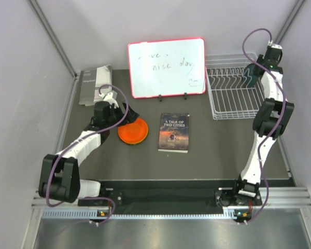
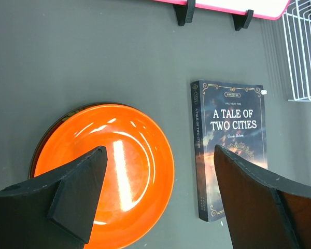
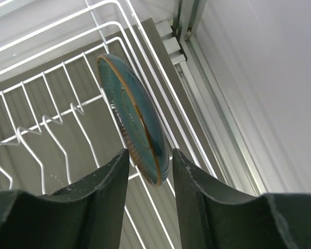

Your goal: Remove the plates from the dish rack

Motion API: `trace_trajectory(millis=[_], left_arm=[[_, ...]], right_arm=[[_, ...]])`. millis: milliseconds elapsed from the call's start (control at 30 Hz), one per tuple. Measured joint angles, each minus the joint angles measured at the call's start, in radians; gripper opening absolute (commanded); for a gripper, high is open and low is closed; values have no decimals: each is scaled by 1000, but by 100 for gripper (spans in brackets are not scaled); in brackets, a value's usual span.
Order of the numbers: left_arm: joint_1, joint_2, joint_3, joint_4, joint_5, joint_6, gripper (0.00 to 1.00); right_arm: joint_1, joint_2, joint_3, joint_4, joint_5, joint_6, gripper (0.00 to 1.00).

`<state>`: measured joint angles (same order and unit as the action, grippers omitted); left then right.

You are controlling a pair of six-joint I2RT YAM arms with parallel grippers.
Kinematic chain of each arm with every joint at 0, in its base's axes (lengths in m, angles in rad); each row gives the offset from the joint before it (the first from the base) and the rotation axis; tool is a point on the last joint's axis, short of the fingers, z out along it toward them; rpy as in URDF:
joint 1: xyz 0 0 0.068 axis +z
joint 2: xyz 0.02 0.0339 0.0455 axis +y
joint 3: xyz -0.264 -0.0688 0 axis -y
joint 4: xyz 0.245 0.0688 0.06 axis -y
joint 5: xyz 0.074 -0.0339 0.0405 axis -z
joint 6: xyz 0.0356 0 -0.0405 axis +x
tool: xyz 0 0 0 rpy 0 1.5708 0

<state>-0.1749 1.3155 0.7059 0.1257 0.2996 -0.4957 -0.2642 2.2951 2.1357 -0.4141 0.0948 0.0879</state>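
The teal blue plate [image 3: 129, 114] stands on edge among the tines at the far right end of the white wire dish rack [image 1: 230, 98]. My right gripper [image 3: 147, 155] reaches down over it, and its two fingers have closed in on both faces of the plate's upper rim. From above, that gripper [image 1: 252, 72] covers part of the teal plate [image 1: 247, 78]. The orange plate [image 1: 133, 130] lies flat on the table left of the book, with a dark rim showing beneath it [image 2: 52, 124]. My left gripper [image 2: 160, 155] hovers open just above the orange plate [image 2: 114, 166], holding nothing.
A book [image 1: 174, 132], "A Tale of Two Cities", lies at mid-table beside the orange plate. A red-framed whiteboard [image 1: 166, 67] stands at the back on two black feet. A grey booklet [image 1: 90, 85] lies at the back left. Walls close in on both sides.
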Motion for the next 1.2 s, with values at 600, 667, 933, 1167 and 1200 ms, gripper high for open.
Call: trace_trajectory(millis=[600,667,933,1167,1200], left_arm=[[0,64,8,32,0,-2,88],[0,64,8,32,0,-1,88],[0,64,9,33,0,-2,87],[0,77,9,40,-1,1,87],[0,80,9,40,-1,2,87]], right_arm=[[-9,105,66,-22,2,-1,20],[-6,105,66,-22,10,-18,18],[23,114,79,-11,64,-89,0],[75,55,-65,137,190,-151,0],[89,41,-97,164,216,-165,0]])
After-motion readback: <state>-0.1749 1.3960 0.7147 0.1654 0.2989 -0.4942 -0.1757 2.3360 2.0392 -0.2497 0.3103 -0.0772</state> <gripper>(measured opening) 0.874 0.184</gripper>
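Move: The dark green plate stands on edge in the dish rack, its middle about 5 cm ahead of my right hand, 1 cm to the left and 7 cm below. The rack's middle is level with my hand fore and aft, 8 cm left and 10 cm down; the book lies roughly 21 cm back, 37 cm left and 15 cm lower. From my left hand the green plate is some 27 cm ahead, 58 cm right and 5 cm below. I sink my right hand about 4 cm with half-open fingers around the near upper rim of the dark green plate, then close and pinch the rim. Holding it, I roll the hand some 15 degrees, left side down, while easing up and left by about a centimetre each. My open left hand settles 2 cm lower near the orange plate. ##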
